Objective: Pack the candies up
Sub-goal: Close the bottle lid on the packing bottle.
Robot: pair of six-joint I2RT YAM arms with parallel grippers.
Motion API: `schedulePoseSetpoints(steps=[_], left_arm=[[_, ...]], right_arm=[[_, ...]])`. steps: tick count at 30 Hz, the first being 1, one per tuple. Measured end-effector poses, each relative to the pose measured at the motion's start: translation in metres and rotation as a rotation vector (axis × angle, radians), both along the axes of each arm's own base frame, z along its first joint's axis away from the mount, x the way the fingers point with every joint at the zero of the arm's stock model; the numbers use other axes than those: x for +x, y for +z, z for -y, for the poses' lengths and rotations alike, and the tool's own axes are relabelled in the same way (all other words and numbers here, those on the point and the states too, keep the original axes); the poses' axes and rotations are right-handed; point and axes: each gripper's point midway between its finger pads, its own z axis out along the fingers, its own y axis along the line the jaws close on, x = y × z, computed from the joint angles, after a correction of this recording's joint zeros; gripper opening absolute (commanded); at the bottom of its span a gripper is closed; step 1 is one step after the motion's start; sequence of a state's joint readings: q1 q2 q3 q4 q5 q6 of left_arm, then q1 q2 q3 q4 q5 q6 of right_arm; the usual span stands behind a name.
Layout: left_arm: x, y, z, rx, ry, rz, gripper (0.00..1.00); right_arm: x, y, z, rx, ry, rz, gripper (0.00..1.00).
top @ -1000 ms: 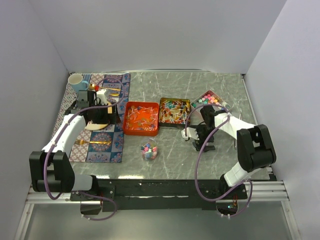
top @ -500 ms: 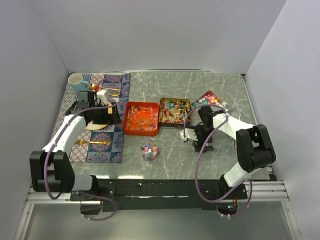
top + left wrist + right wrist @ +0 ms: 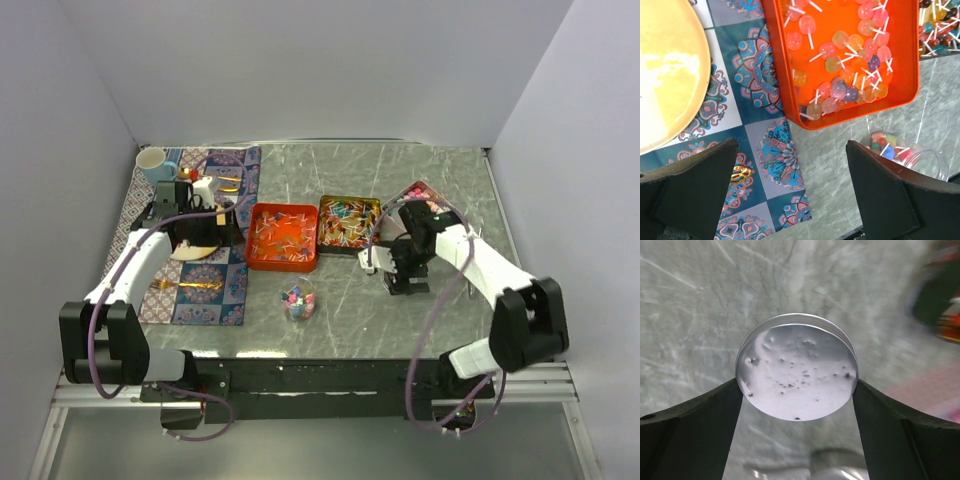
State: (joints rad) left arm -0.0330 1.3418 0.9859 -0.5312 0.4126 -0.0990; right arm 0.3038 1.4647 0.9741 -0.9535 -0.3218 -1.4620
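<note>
The candies lie in an orange tray [image 3: 282, 236] [image 3: 850, 55], in a dark tin [image 3: 349, 221] and in a clear box [image 3: 420, 200] at the right rear. A clear jar [image 3: 298, 301] [image 3: 900, 150] in front of the tray holds a few candies and has no lid on. My right gripper [image 3: 374, 262] [image 3: 796, 405] is shut on a round silver lid [image 3: 797, 372], both fingers against its rim, above the table to the right of the jar. My left gripper [image 3: 213, 226] [image 3: 792, 195] hangs open over the placemat's edge, nothing between its fingers.
A patterned placemat [image 3: 215, 290] [image 3: 775, 145] covers the left side, with a yellow plate [image 3: 665, 70], gold cutlery [image 3: 185, 285] and a blue mug [image 3: 152, 163] on it. White walls close in the table on three sides.
My right arm has swung its elbow out to the right and its gripper has risen a little, the jaws closing on the lid. The left arm has not moved.
</note>
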Motion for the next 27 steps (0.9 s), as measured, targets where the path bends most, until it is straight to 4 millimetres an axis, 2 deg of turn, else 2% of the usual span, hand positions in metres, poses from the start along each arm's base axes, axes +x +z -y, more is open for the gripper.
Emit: schedulePoseSetpoints(steps=[4,8,12,16,18,20,24,27], left_arm=[[0.004,0.004,0.002,-0.012,-0.004,0.015,0.97],[0.011,0.017,0.004,-0.023,0.000,0.042,0.97],[0.017,0.029,0.000,-0.024,0.013,0.079,0.96],[0.018,0.043,-0.016,-0.020,0.065,0.121,0.96],[0.021,0.050,-0.032,-0.019,0.123,0.143,0.96],[0.023,0.055,-0.047,-0.019,0.179,0.159,0.96],[0.025,0.064,-0.076,-0.025,0.287,0.192,0.96],[0.024,0.071,-0.086,-0.021,0.317,0.216,0.96]], right_arm=[[0.006,0.057,-0.024,0.045,0.061,0.115,0.72],[0.014,0.110,-0.070,0.103,0.149,0.191,0.72],[0.025,0.143,-0.125,0.144,0.214,0.215,0.73],[0.026,0.151,-0.175,0.145,0.282,0.204,0.73],[0.020,0.147,-0.204,0.142,0.328,0.184,0.74],[0.010,0.139,-0.224,0.135,0.370,0.167,0.74],[-0.014,0.118,-0.248,0.099,0.448,0.119,0.75],[-0.025,0.108,-0.254,0.079,0.477,0.093,0.76]])
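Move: The lid is already pinched in the right fingers, clear of the table. The packing bottle it goes to stands about 27 cm to the hand's left and 5 cm back, its middle roughly level. The orange box lies some 29 cm left and 13 cm ahead, the gold box 12 cm left and 17 cm ahead, and the pink box 9 cm right and 21 cm ahead. From the idle left hand, the bottle is about 19 cm right, 12 cm back and 8 cm lower. Still gripped by its rim, the lid is swung quickly left towards the packing bottle, about 25 cm, climbing some 15 cm on the way and then sinking about 4 as the right hand eases slightly back, turning some 25 degrees counter-clockwise. The open, empty left hand draws off left and up, away from the bottle. ##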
